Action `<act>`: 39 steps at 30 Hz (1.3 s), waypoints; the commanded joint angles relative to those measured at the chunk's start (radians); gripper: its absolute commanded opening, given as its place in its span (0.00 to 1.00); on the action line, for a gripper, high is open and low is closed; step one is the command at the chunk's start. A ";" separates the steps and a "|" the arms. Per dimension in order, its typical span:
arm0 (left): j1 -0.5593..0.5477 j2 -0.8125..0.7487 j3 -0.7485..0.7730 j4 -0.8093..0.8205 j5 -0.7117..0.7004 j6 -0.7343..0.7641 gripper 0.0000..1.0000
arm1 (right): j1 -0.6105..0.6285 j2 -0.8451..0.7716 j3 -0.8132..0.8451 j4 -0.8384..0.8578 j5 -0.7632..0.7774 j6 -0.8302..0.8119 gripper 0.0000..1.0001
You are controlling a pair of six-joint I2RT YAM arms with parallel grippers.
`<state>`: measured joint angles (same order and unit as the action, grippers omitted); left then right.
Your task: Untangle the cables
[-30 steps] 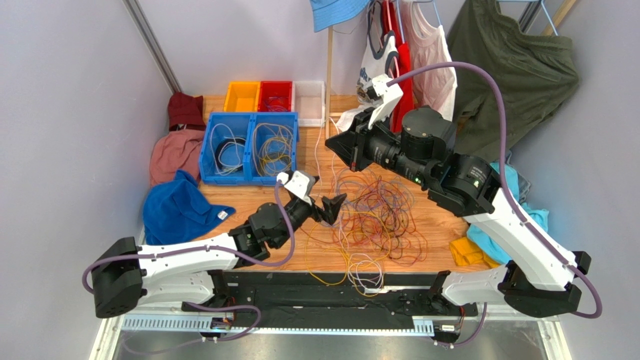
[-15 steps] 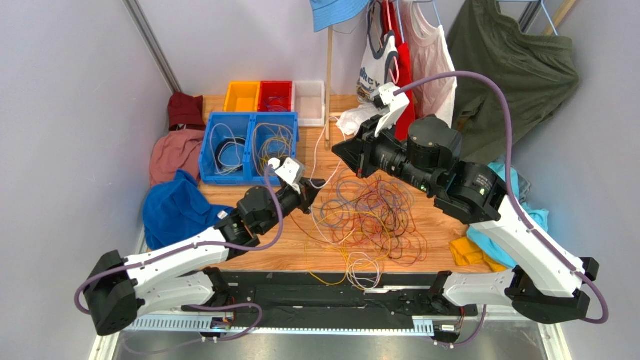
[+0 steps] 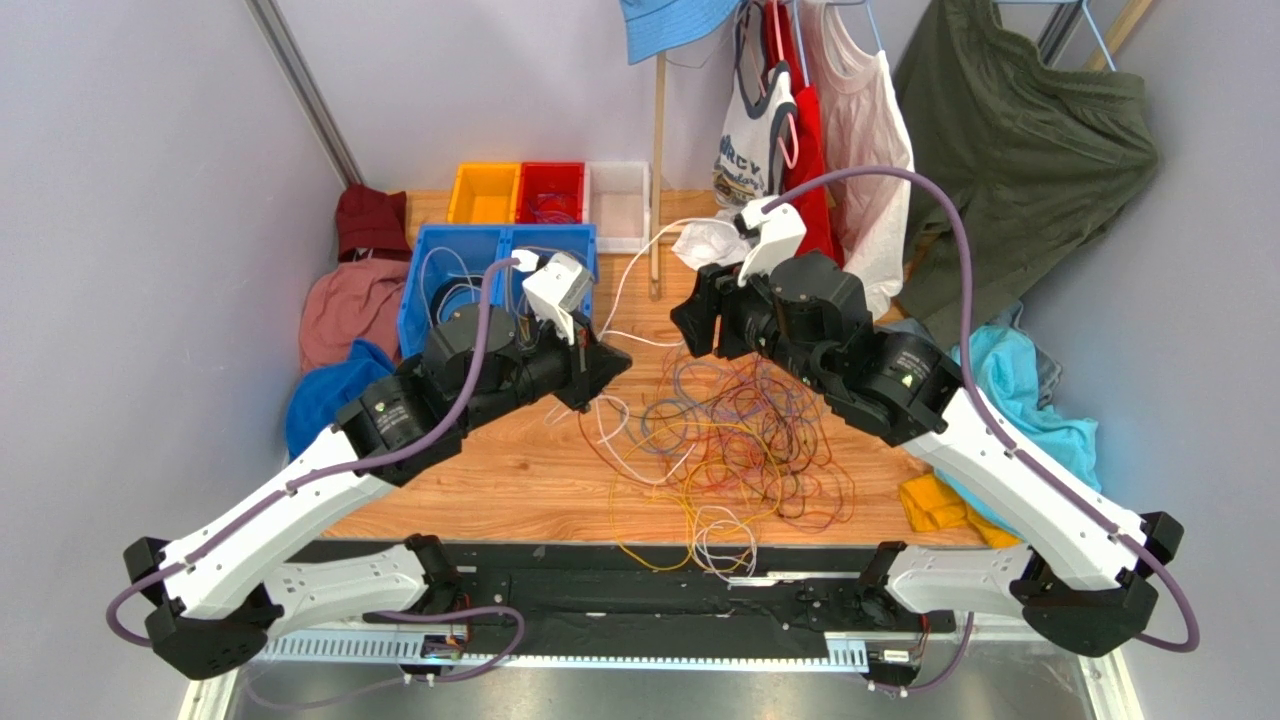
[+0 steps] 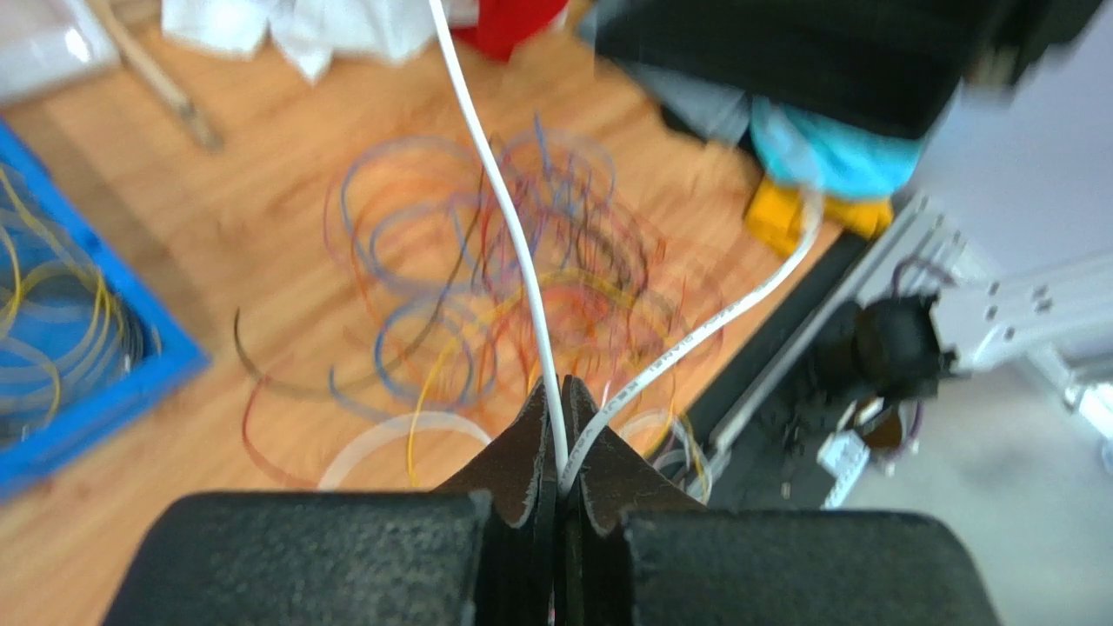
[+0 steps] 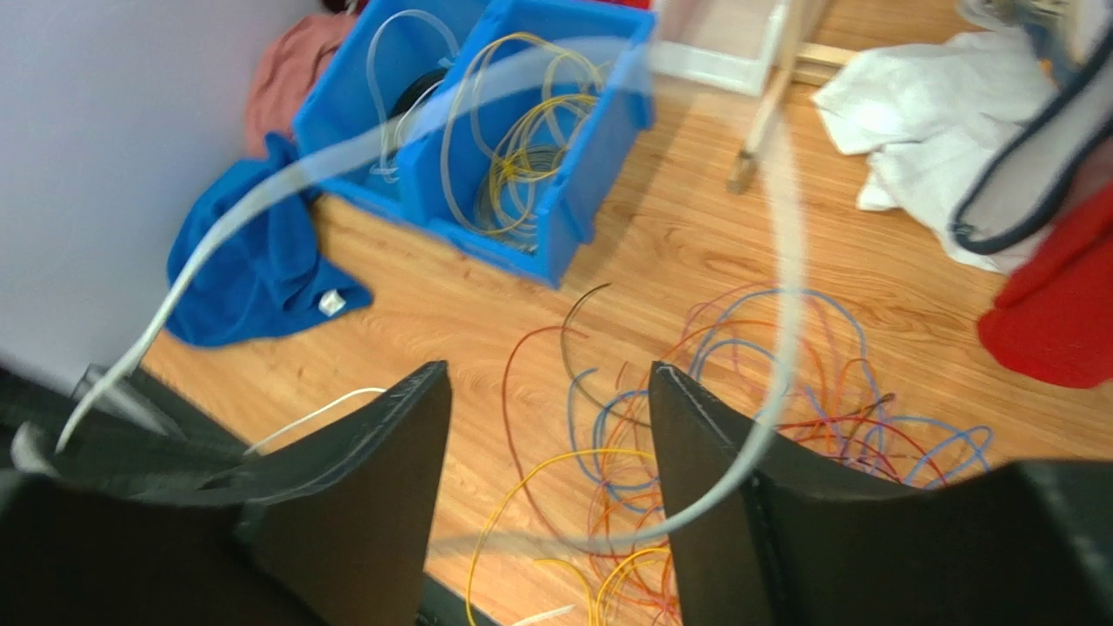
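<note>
The cables (image 3: 751, 435) lie as a loose tangle of orange, yellow, purple, red and white strands on the wooden table (image 3: 511, 465). My left gripper (image 3: 601, 368) is raised beside the tangle's left edge. In the left wrist view it (image 4: 559, 437) is shut on a white cable (image 4: 503, 222), with both strands running out of the jaws. That white cable (image 3: 631, 285) arcs up toward my right gripper (image 3: 694, 323). In the right wrist view the right gripper (image 5: 549, 404) is open, and the white cable (image 5: 784, 261) sweeps blurred across it, over the tangle (image 5: 784, 378).
Two blue bins (image 3: 496, 293) holding coiled cables stand at the back left, with orange, red and white bins (image 3: 549, 192) behind them. Cloths lie at the left (image 3: 353, 420) and right (image 3: 1037, 405) table edges. A wooden pole (image 3: 658, 150) and hanging clothes (image 3: 1037, 135) stand at the back.
My left gripper has risen and moved back-left toward the blue bins, pulling the white cable out of the tangle. My right gripper has shifted slightly right and lower.
</note>
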<state>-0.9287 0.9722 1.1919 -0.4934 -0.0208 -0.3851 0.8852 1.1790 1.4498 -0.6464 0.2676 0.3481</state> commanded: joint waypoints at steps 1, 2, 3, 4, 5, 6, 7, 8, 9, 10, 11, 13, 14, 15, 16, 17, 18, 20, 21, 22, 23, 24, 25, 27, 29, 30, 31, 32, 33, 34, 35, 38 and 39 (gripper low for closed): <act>0.002 -0.029 0.055 -0.266 0.024 -0.025 0.00 | -0.058 0.008 0.011 0.079 -0.024 0.048 0.65; 0.002 -0.030 0.072 -0.286 -0.049 -0.021 0.00 | -0.058 0.004 0.003 0.085 -0.021 0.048 0.69; 0.005 -0.029 0.122 -0.309 -0.085 -0.014 0.00 | -0.060 -0.007 -0.011 0.091 -0.018 0.051 0.70; 0.010 -0.009 0.153 -0.368 -0.120 -0.009 0.00 | -0.060 -0.036 -0.050 0.102 -0.015 0.055 0.71; 0.013 0.008 0.188 -0.399 -0.184 -0.003 0.00 | -0.058 -0.051 -0.068 0.117 -0.011 0.061 0.74; 0.027 0.043 0.262 -0.457 -0.211 0.012 0.00 | -0.058 -0.071 -0.089 0.125 -0.011 0.065 0.74; 0.036 0.062 0.300 -0.482 -0.231 0.018 0.00 | -0.058 -0.105 -0.106 0.128 -0.011 0.068 0.74; 0.047 0.078 0.337 -0.505 -0.258 0.023 0.00 | -0.058 -0.125 -0.133 0.132 -0.008 0.074 0.75; 0.071 0.109 0.410 -0.533 -0.258 0.031 0.00 | -0.058 -0.142 -0.144 0.133 -0.010 0.077 0.75; 0.083 0.121 0.444 -0.539 -0.257 0.034 0.00 | -0.058 -0.160 -0.157 0.129 -0.008 0.078 0.75; 0.096 0.134 0.478 -0.547 -0.254 0.035 0.00 | -0.060 -0.197 -0.186 0.126 -0.010 0.087 0.76; 0.123 0.177 0.593 -0.565 -0.249 0.048 0.00 | -0.058 -0.234 -0.221 0.123 -0.021 0.098 0.76; 0.129 0.195 0.677 -0.571 -0.251 0.052 0.00 | -0.058 -0.269 -0.264 0.125 -0.022 0.115 0.76; 0.137 0.235 0.721 -0.585 -0.254 0.063 0.00 | -0.057 -0.289 -0.296 0.131 -0.040 0.123 0.76; 0.142 0.256 0.770 -0.597 -0.260 0.069 0.00 | -0.058 -0.307 -0.328 0.139 -0.051 0.129 0.76; 0.143 0.284 0.873 -0.611 -0.283 0.074 0.00 | -0.058 -0.347 -0.359 0.157 -0.060 0.140 0.76; 0.149 0.339 0.927 -0.641 -0.295 0.089 0.00 | -0.058 -0.369 -0.438 0.168 -0.074 0.162 0.76; 0.157 0.393 1.087 -0.671 -0.320 0.109 0.00 | -0.057 -0.412 -0.537 0.248 -0.135 0.180 0.76; 0.165 0.443 1.133 -0.692 -0.321 0.121 0.00 | -0.057 -0.441 -0.627 0.279 -0.204 0.201 0.76; 0.168 0.466 1.172 -0.697 -0.312 0.127 0.00 | -0.057 -0.452 -0.676 0.342 -0.238 0.210 0.77; 0.168 0.486 1.230 -0.700 -0.306 0.133 0.00 | -0.048 -0.458 -0.712 0.373 -0.286 0.213 0.78; 0.169 0.519 1.245 -0.703 -0.304 0.134 0.00 | -0.040 -0.455 -0.762 0.393 -0.316 0.215 0.80; 0.169 0.531 1.256 -0.703 -0.300 0.135 0.00 | -0.026 -0.449 -0.778 0.422 -0.327 0.212 0.81; 0.172 0.554 1.258 -0.697 -0.300 0.130 0.00 | 0.010 -0.423 -0.801 0.445 -0.366 0.206 0.83; 0.179 0.565 1.250 -0.686 -0.307 0.130 0.00 | 0.044 -0.407 -0.822 0.459 -0.346 0.209 0.83; 0.183 0.575 1.247 -0.676 -0.315 0.133 0.00 | 0.047 -0.400 -0.828 0.459 -0.319 0.215 0.83; 0.191 0.579 1.241 -0.669 -0.335 0.135 0.00 | 0.047 -0.391 -0.838 0.455 -0.311 0.232 0.82; 0.221 0.583 1.223 -0.662 -0.338 0.134 0.00 | 0.047 -0.392 -0.842 0.450 -0.304 0.235 0.82; 0.241 0.591 1.207 -0.659 -0.335 0.130 0.00 | 0.047 -0.397 -0.847 0.450 -0.294 0.239 0.82; 0.267 0.594 1.191 -0.656 -0.323 0.123 0.00 | 0.047 -0.415 -0.861 0.449 -0.292 0.252 0.81; 0.327 0.596 1.152 -0.652 -0.309 0.098 0.00 | 0.047 -0.421 -0.865 0.445 -0.288 0.255 0.80; 0.460 0.571 1.027 -0.598 -0.251 0.057 0.00 | 0.049 -0.462 -0.885 0.432 -0.280 0.265 0.79; 0.496 0.557 0.987 -0.571 -0.239 0.046 0.00 | 0.047 -0.470 -0.890 0.427 -0.278 0.269 0.79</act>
<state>-0.5720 1.5658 2.2887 -1.1385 -0.3046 -0.2913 0.9302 0.7589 0.5804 -0.2630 -0.0284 0.5842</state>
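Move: The blue bin's left compartment, where the white cable in the left fingers is being taken, lies about 24 cm ahead of the left hand, 25 cm to its left and 31 cm below. The right compartment sits as far ahead and only 12 cm left; the red bin is some 40 cm ahead and 12 cm left. From the open, empty right hand, the remaining tangle is about level fore and aft, 8 cm right and 34 cm down; a white coil lies 15 cm back, 6 cm right. The white cable, still pinched in the left fingers, is carried clear of the tangle: after a small dip left, up some 18 cm, then forward and left while sinking 7 cm towards the blue bins, the hand turning about 30 degrees counter-clockwise. The right hand, fingers opening wider, noses forward, then draws back about 10 cm and sinks 18 cm towards the tangle, tipping down. ##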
